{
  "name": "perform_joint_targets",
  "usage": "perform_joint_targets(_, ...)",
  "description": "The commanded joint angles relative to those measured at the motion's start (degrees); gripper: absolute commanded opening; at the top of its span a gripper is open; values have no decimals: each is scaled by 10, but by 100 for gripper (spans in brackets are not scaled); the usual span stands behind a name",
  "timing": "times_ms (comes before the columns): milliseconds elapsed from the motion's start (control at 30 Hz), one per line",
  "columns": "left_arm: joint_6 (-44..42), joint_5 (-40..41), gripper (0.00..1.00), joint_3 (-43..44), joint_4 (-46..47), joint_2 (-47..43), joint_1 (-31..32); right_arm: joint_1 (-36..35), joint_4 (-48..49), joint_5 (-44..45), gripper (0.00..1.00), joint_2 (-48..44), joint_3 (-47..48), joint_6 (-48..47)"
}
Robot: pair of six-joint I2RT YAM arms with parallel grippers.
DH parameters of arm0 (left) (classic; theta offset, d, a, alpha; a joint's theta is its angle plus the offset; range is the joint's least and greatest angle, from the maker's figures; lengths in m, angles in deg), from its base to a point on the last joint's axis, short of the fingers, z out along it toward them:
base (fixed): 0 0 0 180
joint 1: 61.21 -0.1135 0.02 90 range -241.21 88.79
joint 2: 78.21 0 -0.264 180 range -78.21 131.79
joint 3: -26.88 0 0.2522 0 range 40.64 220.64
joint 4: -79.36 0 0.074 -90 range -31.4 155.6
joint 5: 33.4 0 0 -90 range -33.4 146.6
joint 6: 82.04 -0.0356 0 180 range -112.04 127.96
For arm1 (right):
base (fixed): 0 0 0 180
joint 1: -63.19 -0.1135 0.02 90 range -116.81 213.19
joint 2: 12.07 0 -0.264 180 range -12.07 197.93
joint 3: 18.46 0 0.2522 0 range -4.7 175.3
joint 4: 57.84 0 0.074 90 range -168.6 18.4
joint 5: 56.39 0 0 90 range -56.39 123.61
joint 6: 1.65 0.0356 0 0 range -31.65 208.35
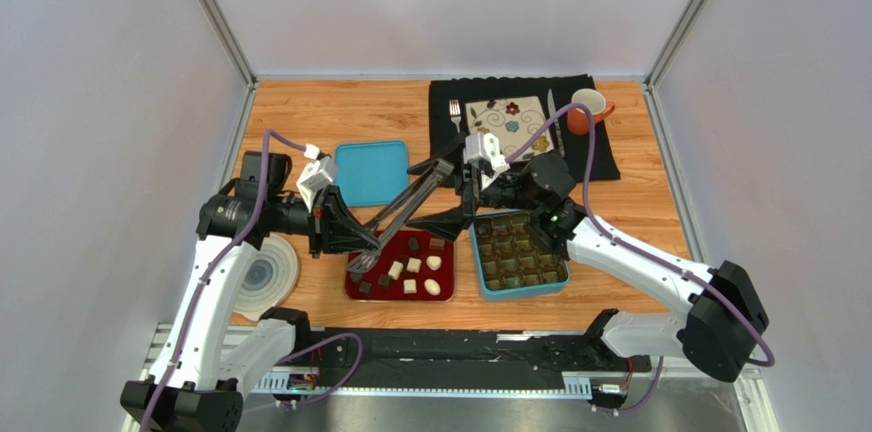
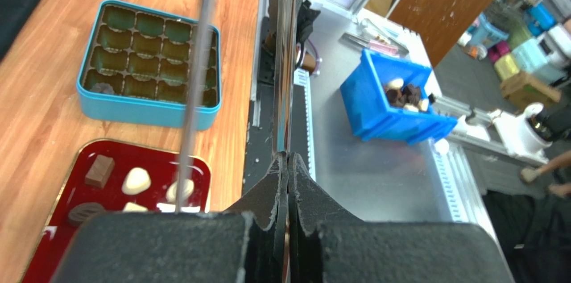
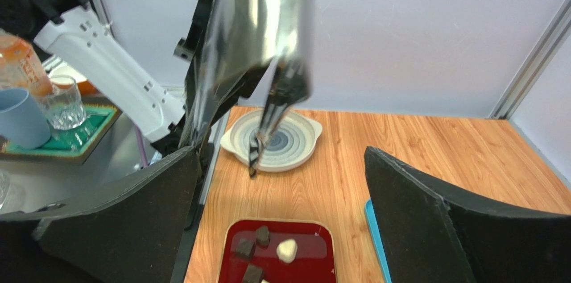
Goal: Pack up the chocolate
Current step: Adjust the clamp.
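Note:
Several chocolates, dark brown and cream, lie on a red tray; they also show in the left wrist view and the right wrist view. A teal box with brown compartments stands right of the tray. My left gripper is shut on one arm of metal tongs that slant over the tray. The tongs' other arm hangs free, ending above the tray. My right gripper stands wide open around the far end of the tongs, holding nothing.
A teal lid lies behind the tray. A grey-ringed plate sits at the left. A black mat at the back holds a patterned square plate, a fork and a cup. A blue bin stands off the table.

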Motion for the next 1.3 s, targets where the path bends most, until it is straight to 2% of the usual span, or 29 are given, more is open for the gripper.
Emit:
perform_joint_targets(0, 165, -94, 0, -41, 168, -32, 1, -15, 141, 23, 100, 34, 16, 73)
perform_joint_targets(67, 230, -99, 0, -58, 242, -46, 1, -28, 140, 27, 100, 45, 20, 67)
perform_joint_targets(300, 351, -111, 0, -106, 376, -56, 1, -41, 118, -11, 98, 59, 41, 79)
perform_joint_targets(333, 370, -113, 0, -112, 422, -57, 1, -41, 115, -18, 97, 59, 42, 80)
perform_joint_targets(433, 478, -124, 1, -137, 518, -63, 1, -40, 86, -32, 96, 59, 55, 75)
perform_joint_targets(533, 534, -135, 1, -157, 585, -66, 1, -40, 68, -40, 91, 65, 66, 72)
perform_joint_targets(767, 582, -153, 1, -160, 630, -79, 1, -40, 17, -56, 80, 86, 96, 64)
perform_joint_targets(1033, 620, -160, 1, -173, 674, -85, 1, -41, -155, -55, 71, 94, 170, 5)
perform_joint_targets(1267, 635, -163, 1, -178, 692, -88, 1, -41, -185, -55, 63, 97, 193, 20)
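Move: About 2 cm to the right hand's left, some 3 cm back and roughly level lies the middle of the clamp; from the left hand, which pinches its lower part, it is about 5 cm right, 4 cm ahead and 4 cm up. Under it the red tray sits some 3 cm left and 4 cm back of the right hand, roughly 32 cm down, with the blue lid about 10 cm left and 13 cm ahead at that depth. Sliding left about 4 cm along the clamp towards the left gripper, the wide-open right hand eases back and rises slightly, then narrows its fingers by about a third around the handle; a firm grip can't be seen yet. The left hand stays shut on the clamp, carrying it forward some 2 cm and, after a small dip, up a little, tilting slightly. ##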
